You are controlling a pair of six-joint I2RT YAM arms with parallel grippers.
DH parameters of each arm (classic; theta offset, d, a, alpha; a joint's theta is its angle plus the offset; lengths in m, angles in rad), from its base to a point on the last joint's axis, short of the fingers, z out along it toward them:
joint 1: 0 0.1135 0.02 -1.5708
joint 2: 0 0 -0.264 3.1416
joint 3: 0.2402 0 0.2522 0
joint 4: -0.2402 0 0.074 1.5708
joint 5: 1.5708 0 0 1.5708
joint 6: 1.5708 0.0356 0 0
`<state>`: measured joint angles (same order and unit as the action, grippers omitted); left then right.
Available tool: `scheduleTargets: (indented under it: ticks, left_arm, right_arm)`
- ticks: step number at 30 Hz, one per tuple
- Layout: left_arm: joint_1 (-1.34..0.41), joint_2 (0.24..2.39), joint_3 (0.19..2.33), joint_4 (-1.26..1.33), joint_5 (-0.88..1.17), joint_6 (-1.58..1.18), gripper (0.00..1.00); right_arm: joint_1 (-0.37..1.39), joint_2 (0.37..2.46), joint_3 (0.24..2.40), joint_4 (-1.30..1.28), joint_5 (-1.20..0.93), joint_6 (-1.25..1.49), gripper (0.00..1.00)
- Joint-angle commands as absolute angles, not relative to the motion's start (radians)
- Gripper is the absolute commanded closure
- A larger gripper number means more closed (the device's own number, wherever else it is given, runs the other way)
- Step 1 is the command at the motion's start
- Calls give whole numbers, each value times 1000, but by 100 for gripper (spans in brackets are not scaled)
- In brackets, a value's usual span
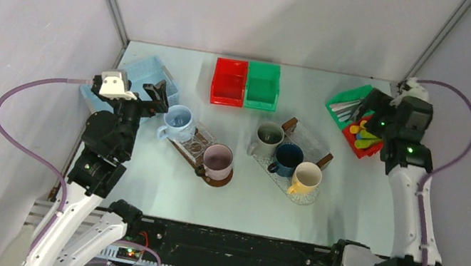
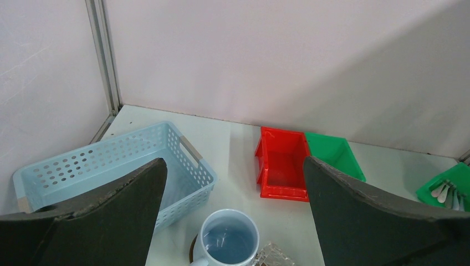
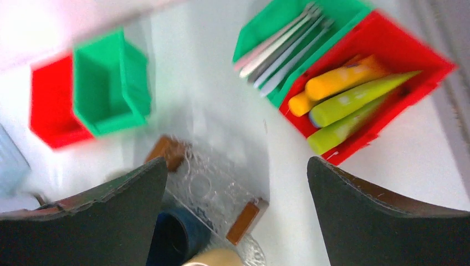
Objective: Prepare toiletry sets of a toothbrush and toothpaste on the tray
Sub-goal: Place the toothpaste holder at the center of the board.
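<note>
Pale toothbrushes point(image 3: 280, 43) lie in a green bin point(image 1: 343, 100) at the back right. Beside it, a red bin point(image 1: 375, 151) holds soft toothpaste tubes, an orange one point(image 3: 346, 75) and lime green ones point(image 3: 360, 95). My right gripper point(image 1: 363, 118) hovers over these bins, open and empty point(image 3: 235, 162). A glass tray with wooden handles point(image 1: 309, 144) carries grey, dark blue point(image 3: 177, 238) and yellow mugs. A second tray point(image 1: 193, 142) holds a light blue mug point(image 2: 228, 241) and a mauve one. My left gripper point(image 1: 161, 95) hangs open and empty point(image 2: 233, 160) above the blue mug.
A perforated light blue basket point(image 2: 111, 160) stands at the far left by the wall. An empty red bin point(image 1: 229, 81) and an empty green bin point(image 1: 263, 85) stand side by side at the back middle. Walls close in the table on three sides.
</note>
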<state>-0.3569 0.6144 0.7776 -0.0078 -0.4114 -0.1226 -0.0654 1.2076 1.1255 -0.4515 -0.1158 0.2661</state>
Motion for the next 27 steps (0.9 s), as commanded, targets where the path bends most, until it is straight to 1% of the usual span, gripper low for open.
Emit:
scheduleTargets:
  ticks: [1,4,6,8,11,14,16,18,19,24,27]
  left_arm:
    - [-349,613,765,34,-405,-117,0]
    - [-350,613,765,34,-405,-117,0]
    - [-349,612,766,33,-407,-114,0]
    - [-349,612,767,32,-409,-114,0]
    - [-348,614,767,30,-408,-111,0]
    - [-348,617,771,26,-409,-110,0]
    - [-348,619,770,24,-410,-110,0]
    - [-348,621,774,21,-412,-108,0]
    - [-348,623,774,18,-414,-106,0]
    - [-348,637,782,7,-413,-104,2]
    - [-349,640,786,7,-411,-104,1]
  right_arm:
    - [-121,1091,1120,-378,68,503,1]
    - [-157,1054,1073,-324,2,491,0]
    - [-178,1063,1071,-309,-49,497,0]
    - [-193,1087,1081,-319,-50,512,0]
    - [-209,1150,1109,-379,-11,555,1]
    - [-210,1206,1152,-428,93,600,1]
    - [-211,1248,1175,-457,135,642,4]
    - [-212,1295,1201,-485,170,685,9]
    - [-212,1331,1209,-511,180,715,12]
    - [-219,1457,1277,-559,206,804,21]
    - [-233,1527,1288,-569,205,880,30]
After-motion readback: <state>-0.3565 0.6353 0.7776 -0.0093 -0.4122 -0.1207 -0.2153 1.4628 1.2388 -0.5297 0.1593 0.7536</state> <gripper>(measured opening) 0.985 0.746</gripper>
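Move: The right hand, empty and open, has the toothpaste tubes in the red bin about 6 cm ahead, 8 cm to its right and some 20 cm below. The toothbrushes in the green bin lie roughly 17 cm ahead and 1 cm right; the toothpaste holder stands about 3 cm back and 14 cm left, the navy mug 12 cm back and 22 cm left, all similarly low. From the left hand the tubes are about 15 cm ahead, 79 cm right and 32 cm down. The right hand swings about 9 cm to its right, away from the toothpaste holder and towards the tubes in the red bin, first still climbing some 6 cm and then sinking about 11 cm while easing forward. Its wrist turns clockwise nearly 40 degrees, lifting its pointing at first and then tipping down, and the fingers narrow from wide open to about three quarters without touching anything. ##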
